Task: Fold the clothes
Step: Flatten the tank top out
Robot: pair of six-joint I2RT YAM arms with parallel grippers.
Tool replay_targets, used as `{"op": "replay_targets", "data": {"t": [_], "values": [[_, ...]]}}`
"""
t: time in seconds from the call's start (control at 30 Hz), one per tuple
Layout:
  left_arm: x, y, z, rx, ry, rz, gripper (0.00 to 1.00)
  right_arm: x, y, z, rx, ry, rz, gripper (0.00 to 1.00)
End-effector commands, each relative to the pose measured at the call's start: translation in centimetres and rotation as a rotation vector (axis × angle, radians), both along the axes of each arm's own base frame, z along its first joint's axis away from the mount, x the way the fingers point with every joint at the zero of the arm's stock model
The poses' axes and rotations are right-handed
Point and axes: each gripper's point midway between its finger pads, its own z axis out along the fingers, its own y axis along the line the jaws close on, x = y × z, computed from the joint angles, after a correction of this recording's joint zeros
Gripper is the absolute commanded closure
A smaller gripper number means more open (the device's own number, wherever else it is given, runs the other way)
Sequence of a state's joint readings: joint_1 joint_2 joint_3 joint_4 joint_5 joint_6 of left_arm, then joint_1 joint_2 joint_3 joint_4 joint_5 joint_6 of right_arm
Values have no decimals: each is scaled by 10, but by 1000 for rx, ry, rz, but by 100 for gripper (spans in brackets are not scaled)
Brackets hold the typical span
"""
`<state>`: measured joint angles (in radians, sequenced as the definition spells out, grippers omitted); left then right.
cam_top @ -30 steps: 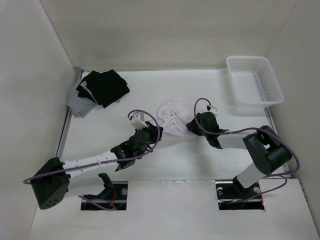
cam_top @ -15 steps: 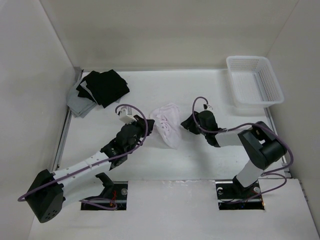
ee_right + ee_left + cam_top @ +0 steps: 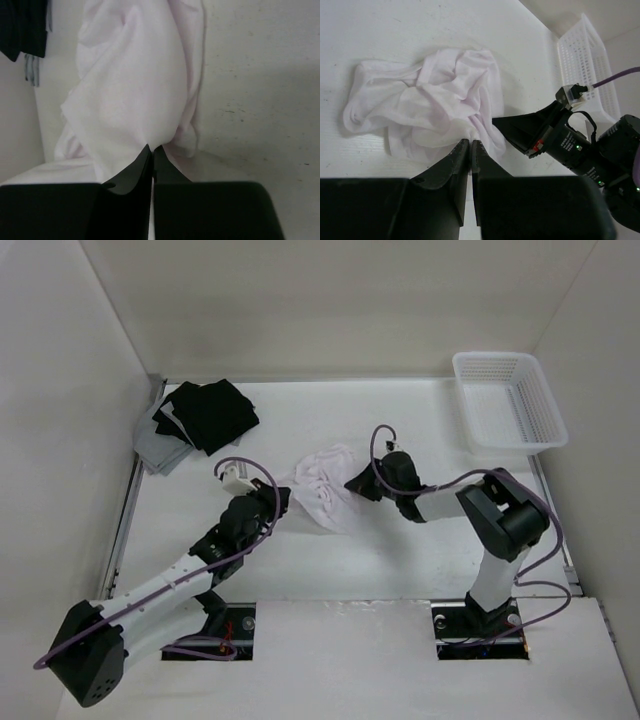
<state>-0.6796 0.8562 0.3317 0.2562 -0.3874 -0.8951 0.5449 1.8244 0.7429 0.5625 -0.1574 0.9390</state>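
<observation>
The clothes (image 3: 325,495) are one crumpled white garment lying mid-table between the two arms. My left gripper (image 3: 281,499) is at its left edge. In the left wrist view the left gripper (image 3: 470,143) is shut, with a fold of the white fabric (image 3: 430,105) pinched at the tips. My right gripper (image 3: 353,484) is at the garment's right edge. In the right wrist view the right gripper (image 3: 152,149) is shut too, its tips biting the hem of the white cloth (image 3: 135,90). The garment is bunched, not spread flat.
A pile of black garments (image 3: 208,415) lies on a grey cloth (image 3: 158,454) at the back left. A white mesh basket (image 3: 508,402) stands at the back right, also in the left wrist view as the basket (image 3: 585,65). White walls enclose the table.
The left gripper has pulled back leftward, dragging the garment with it. The right gripper has followed to the left, reached the garment's right edge and closed on it.
</observation>
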Motion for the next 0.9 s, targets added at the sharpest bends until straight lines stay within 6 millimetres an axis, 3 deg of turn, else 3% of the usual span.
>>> {"op": "replay_targets", "data": {"t": [0.0,0.13,0.3,0.47,0.6,0.67,0.77,0.87], "values": [[11,-1,67,-78,-152,3,97,15,14,103,128,-254,-5,99],[10,13,137,-121,-299,36,97,-22,-7,184,113,-422,-2,99],[-8,56,211,-197,-438,127,97,-87,-54,287,4,-624,-55,97],[-33,79,248,-253,-507,153,97,-128,-77,339,-24,-712,-72,97],[-52,86,263,-294,-542,143,97,-150,-82,359,-7,-745,-69,97],[-55,86,260,-297,-536,137,97,-150,-79,354,-37,-746,-66,95],[-50,79,237,-277,-485,130,97,-132,-68,323,-117,-692,-59,94],[-40,66,190,-246,-379,120,97,-97,-57,279,-188,-614,-50,94]]}}
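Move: Both grippers already pinch the tank top, which lies bunched on the table. Its middle is about 7 cm ahead of the left hand, 8 cm to its right and 12 cm below, and about 5 cm to the left of the right hand, level fore and aft and just below it. The dark clothes pile stands some 22 cm ahead and 18 cm left of the left hand; the white basket is roughly 19 cm ahead and 37 cm right of the right hand. Both arms swing the tank top up off the table with fingers kept shut on it: the right hand leads, rising nearly 40 cm while drawing back about 16 cm and some 6 cm to the right, its fingers tipping up by about 45 degrees, and the left rises about 25 cm, going some 7 cm left and 5 cm back with its fingers tipping up by about 30 degrees. Having spread the cloth between them, both turn downward near the end, the right hand sinking about 6 cm and coming 3 cm forward again, the left sinking only some 2 cm. ##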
